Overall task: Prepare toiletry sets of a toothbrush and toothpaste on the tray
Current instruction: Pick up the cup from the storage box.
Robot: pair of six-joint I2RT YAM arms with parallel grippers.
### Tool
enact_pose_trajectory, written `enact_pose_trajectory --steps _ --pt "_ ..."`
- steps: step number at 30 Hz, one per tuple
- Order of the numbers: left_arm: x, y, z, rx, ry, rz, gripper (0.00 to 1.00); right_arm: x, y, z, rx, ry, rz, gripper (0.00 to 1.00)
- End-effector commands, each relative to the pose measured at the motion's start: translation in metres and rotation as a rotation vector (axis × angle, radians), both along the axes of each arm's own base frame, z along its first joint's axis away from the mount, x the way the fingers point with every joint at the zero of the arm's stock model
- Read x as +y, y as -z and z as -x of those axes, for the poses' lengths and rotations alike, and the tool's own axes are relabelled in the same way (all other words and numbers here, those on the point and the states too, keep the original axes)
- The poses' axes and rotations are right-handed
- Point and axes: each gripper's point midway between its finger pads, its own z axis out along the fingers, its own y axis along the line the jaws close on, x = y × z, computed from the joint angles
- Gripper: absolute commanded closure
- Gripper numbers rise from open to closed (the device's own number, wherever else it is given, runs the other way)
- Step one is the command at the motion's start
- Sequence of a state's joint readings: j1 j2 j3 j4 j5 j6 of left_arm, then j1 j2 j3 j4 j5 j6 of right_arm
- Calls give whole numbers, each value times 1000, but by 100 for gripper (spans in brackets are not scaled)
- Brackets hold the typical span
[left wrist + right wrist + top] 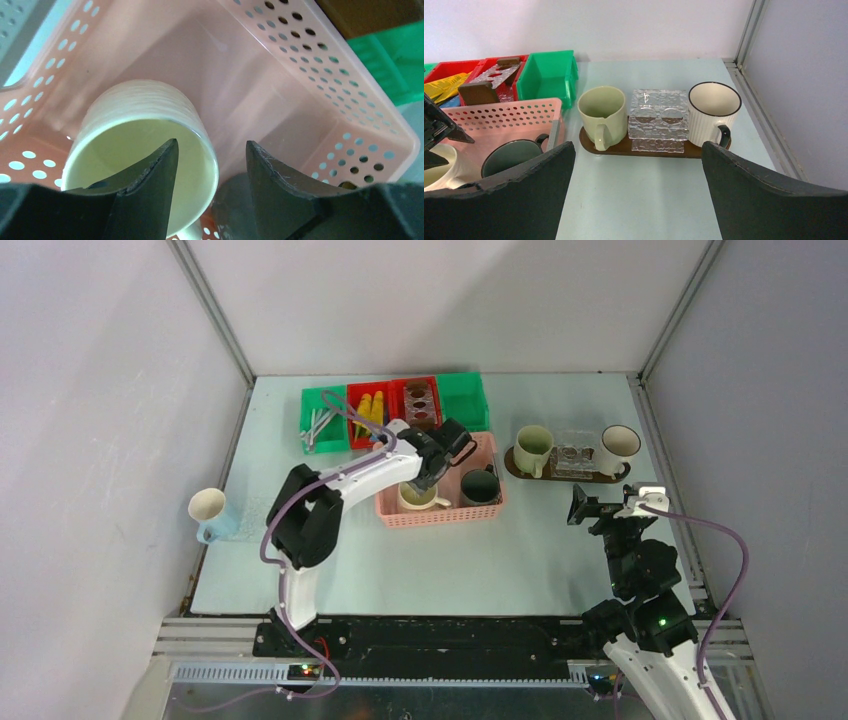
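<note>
The dark brown tray (520,472) lies at the right and carries a pale green mug (601,107), a clear glass block (658,119) and a white ribbed mug (713,112). The pink basket (488,510) holds a cream mug (145,130) and a dark mug (480,486). My left gripper (211,150) hangs open in the basket, one finger inside the cream mug, the other outside, its rim between them and untouched. My right gripper (636,145) stands open over bare table in front of the tray. Thin toothbrushes (320,426) and yellow toothpaste tubes (368,410) lie in back bins.
A row of green and red bins (465,400) lines the back, just behind the basket. A white mug with a blue handle (207,508) stands at the table's left edge. Walls close in on the left, back and right.
</note>
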State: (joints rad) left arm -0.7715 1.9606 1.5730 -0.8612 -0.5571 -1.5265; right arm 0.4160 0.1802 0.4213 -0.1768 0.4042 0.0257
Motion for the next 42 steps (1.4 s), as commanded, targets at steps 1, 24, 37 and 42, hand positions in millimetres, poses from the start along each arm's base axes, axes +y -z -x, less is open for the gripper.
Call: enact_pose_trajectory --steps 1,24,37,42 --pt "21 -10 -15 -44 -166 1 43 -1 -11 1 -45 2 -9 1" --pt "39 -15 -31 -89 -334 93 86 0 -9 0 -42 -1 -5 1" --pt "31 -71 -36 -209 -95 63 100 2 -9 0 -44 -10 -6 1" --pt "29 -90 -34 -234 9 30 100 2 -9 1 -45 -12 -7 1"
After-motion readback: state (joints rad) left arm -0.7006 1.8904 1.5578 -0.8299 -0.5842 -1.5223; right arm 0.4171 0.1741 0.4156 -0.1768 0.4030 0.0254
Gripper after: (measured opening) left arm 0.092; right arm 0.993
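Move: The cream cup's middle lies about 3 cm back and 3 cm to the left of the left hand, some 5 cm below it; the open fingers already sit around its right far rim, one over the mouth. The dark mug stands about 2 cm back and 11 cm to the right of this hand, and the brown holder some 16 cm ahead, straight out, beyond the basket's far wall. From the idle right hand, the cream cup is about 34 cm left, 10 cm ahead and 20 cm lower. Sliding left and forward by about 3.5 cm while turning some 15 degrees counter-clockwise, the left hand dips a good centimetre at the cream cup's far right rim. Its fingers close there, one inside the mouth and one outside, pinching the wall; then it lifts about 4 cm, easing back most of the turn. ##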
